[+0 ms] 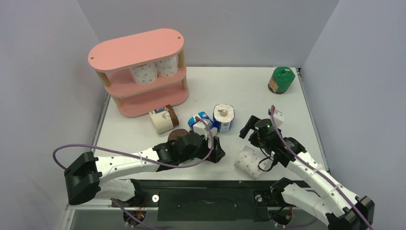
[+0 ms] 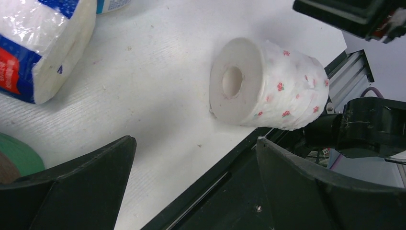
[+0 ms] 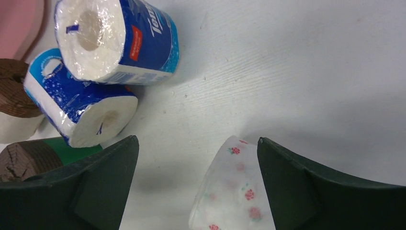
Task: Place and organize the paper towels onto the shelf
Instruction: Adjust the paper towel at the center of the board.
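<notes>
The pink shelf stands at the back left, with two white pink-dotted paper towels on its middle tier. A third dotted roll lies on its side at the table's near edge. My right gripper hangs open over this dotted roll, which sits beside the right finger with a wide gap to the left one. My left gripper is open and empty, facing the roll's hollow end. Two blue-and-white rolls, a beige one and a brown-topped one lie mid-table.
A green-wrapped roll stands alone at the far right corner. Grey walls close in the table on three sides. The black rail of the arm mount runs along the near edge, just under the dotted roll.
</notes>
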Robot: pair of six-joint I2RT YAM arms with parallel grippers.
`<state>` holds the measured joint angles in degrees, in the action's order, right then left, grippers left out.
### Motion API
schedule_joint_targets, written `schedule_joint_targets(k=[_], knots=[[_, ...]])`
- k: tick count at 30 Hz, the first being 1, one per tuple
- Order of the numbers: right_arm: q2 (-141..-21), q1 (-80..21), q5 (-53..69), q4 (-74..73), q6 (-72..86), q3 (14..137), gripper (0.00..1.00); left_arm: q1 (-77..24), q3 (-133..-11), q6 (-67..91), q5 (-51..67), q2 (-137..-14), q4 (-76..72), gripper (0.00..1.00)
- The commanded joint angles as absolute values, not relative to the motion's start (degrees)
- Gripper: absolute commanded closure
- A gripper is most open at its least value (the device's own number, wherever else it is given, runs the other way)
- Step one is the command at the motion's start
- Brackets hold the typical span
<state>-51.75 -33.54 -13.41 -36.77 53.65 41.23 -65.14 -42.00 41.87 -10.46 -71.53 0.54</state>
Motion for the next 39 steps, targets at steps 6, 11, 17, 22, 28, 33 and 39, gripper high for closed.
schedule_joint_targets(k=[6, 11, 17, 22, 28, 33, 39], knots=[[-34.13, -33.19, -21.92, -44.43, 56.82, 39.08, 0.10, -62.90, -48.65, 41.51, 5.03, -81.25, -9.88, 0.04], [-29.92, -33.07, -22.14, -44.89, 58.22, 37.57, 0.10, -62.58, -52.24, 40.95, 14.79, -86.93, -14.31, 0.04], [-27.70, -33.09, -21.87, -45.81, 58.17, 38.29, 0.10, -61.11, -53.60, 42.37, 20.77, -91.99, -20.55, 0.04], [-25.78, -33.09, -21.55, -46.24, 57.79, 38.36, 0.10, -58.25, -52.95, 44.88, 23.55, -95.66, -24.60, 0.04], [-24.10, -33.08, -21.77, -46.87, 57.11, 38.39, 0.10, -57.72, -54.78, 46.33, 28.88, -100.27, -29.32, 0.04], [-23.34, -33.08, -21.68, -46.99, 57.10, 38.32, 0.10, -57.96, -56.61, 48.09, 32.23, -104.55, -32.21, 0.04], [-23.07, -33.11, -21.58, -47.00, 57.19, 38.01, 0.10, -58.54, -58.11, 49.66, 34.07, -107.68, -35.33, 0.03]])
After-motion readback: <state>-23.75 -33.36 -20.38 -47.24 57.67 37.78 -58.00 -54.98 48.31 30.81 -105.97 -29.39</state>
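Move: The flowered paper towel lies on its side about 15 cm to the left hand's right, some 3 cm nearer the base and 8 cm below; from the right hand it lies about 8 cm back, neither left nor right, and 8 cm below. From the left hand, the lying blue roll is about 11 cm ahead and 6 cm left, the standing blue roll 15 cm ahead and 5 cm right, and the green-brown roll 4 cm ahead and 14 cm left. The left hand sweeps about 12 cm to the right towards the near-facing end of the flowered paper towel, sinking some 3 cm with its fingers staying wide open, while the wrist turns clockwise some 30 degrees and rolls a little, so the fingers come to point almost straight right at the roll's end. Meanwhile the right hand, still open, clears away from above the roll, rising about 5 cm and going as far to its right and a little less back, its fingers tipping up slightly, and then all but stops. ##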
